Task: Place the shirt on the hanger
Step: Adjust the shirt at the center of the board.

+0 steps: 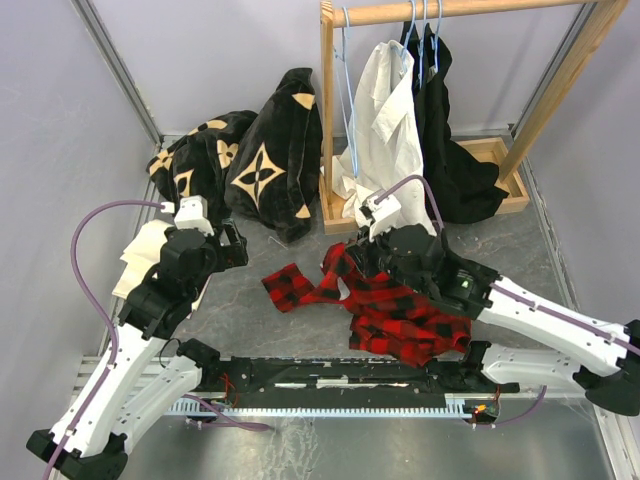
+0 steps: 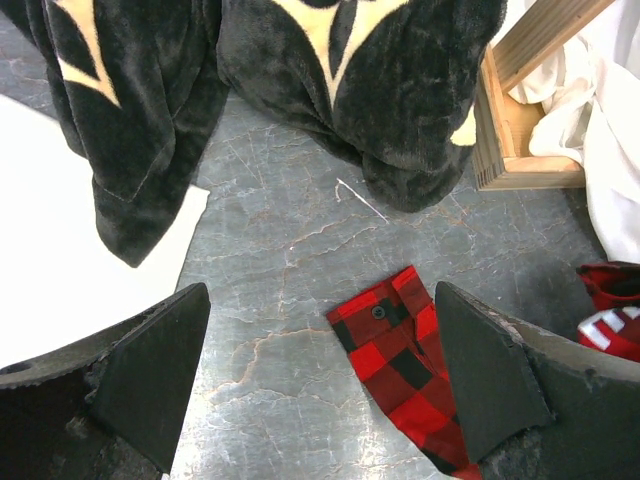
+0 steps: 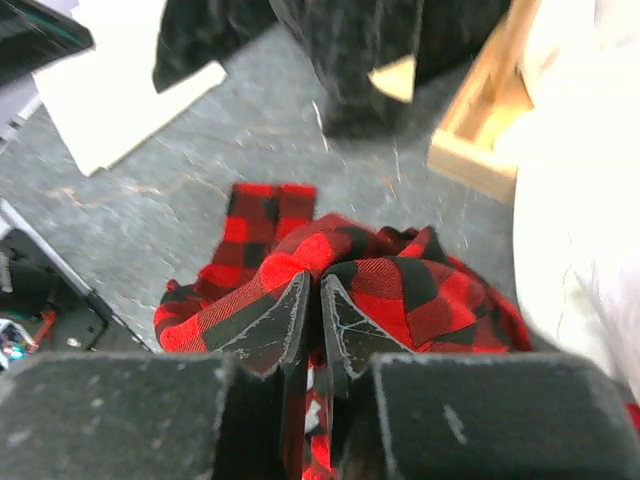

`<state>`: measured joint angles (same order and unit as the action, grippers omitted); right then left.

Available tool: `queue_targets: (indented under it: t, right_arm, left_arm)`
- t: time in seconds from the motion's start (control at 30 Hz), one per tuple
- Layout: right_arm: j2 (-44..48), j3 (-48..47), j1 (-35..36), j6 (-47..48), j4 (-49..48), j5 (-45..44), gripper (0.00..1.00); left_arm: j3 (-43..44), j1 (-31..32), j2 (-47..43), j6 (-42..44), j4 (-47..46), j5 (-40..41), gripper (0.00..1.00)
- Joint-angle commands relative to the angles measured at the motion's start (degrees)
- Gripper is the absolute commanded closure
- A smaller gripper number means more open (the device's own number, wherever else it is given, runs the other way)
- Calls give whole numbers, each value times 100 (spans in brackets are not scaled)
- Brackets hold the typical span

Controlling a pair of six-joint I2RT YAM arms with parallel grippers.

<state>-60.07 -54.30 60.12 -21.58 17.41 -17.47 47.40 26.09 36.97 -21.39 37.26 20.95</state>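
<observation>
The red-and-black plaid shirt (image 1: 405, 315) lies crumpled on the grey table in front of my arms, one sleeve stretched left. My right gripper (image 1: 362, 252) is shut on a raised fold of the shirt (image 3: 430, 290); in the right wrist view the fingertips (image 3: 296, 305) pinch the cloth with almost no gap. My left gripper (image 1: 236, 250) is open and empty, just left of the sleeve. In the left wrist view the buttoned sleeve cuff (image 2: 395, 345) lies between the wide-apart fingers (image 2: 150, 370), nearer the right one. The light-blue wire hanger (image 1: 347, 110) hangs from the wooden rail, behind the shirt.
The wooden clothes rail (image 1: 460, 10) stands at the back right on a wooden base (image 1: 505, 160), with a white shirt (image 1: 385, 130) and a black garment (image 1: 450, 150) hanging on it. Black fabric with tan flower motifs (image 1: 260, 160) is heaped at the back left. A white cloth (image 1: 140, 255) lies at the left.
</observation>
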Motion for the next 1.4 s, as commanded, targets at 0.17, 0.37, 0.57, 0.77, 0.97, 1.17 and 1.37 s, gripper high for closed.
queue_targets:
  t: [0.17,0.37,0.57,0.77,0.97,1.17,1.37]
  right_arm:
    - [-211,-401,36,139,-286,1320,82]
    - [-83,210,42,-274,260,734,50]
    - [148,246,22,-443,1407,-977,28]
    - [-48,198,-21,-296,1873,-1468,17]
    - [-179,459,-223,23,1029,16,12]
    - [-602,451,-264,-558,1025,-356,13]
    - [-58,899,-672,-1408,1410,-985,13]
  left_arm:
    - [71,-34,-19,-237,-147,62,0]
    - [-1,-29,40,-354,-254,-89,0]
    - [-102,-30,219,-532,-485,-385,0]
    - [-367,-33,341,-781,-806,-818,0]
    - [-831,-27,530,-1121,-1319,-1845,0]
    - [-1488,196,776,-1285,-2608,-2956,3]
    - [-1476,1612,1697,-1274,-3364,-2200,3]
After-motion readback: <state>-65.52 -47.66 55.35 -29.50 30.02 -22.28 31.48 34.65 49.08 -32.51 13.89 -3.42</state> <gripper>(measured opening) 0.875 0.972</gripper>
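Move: My right hand holds a pinch of the red-and-black shirt about 20 cm above the board. The bare spot it is bound for lies some 7 cm left and 8 cm back; the shirt's main heap is 8 cm right and 6 cm back, its cuff 15 cm left and about level, the white shirt's lower end 12 cm ahead and 9 cm right. From my left hand the cuff is roughly 8 cm right, level and 19 cm below; the dark cushion is 24 cm ahead, 7 cm right. With the shirt still pinched, my right hand flicks up about 5 cm and a little left, then whips down and right, opening to let the cloth go, and sinks with open fingers over the heap, wavering left and right. My left hand, at rest at first, swings 13 cm right and 9 cm down over the shirt's left part, fingers wide, turning some 25 degrees clockwise. ##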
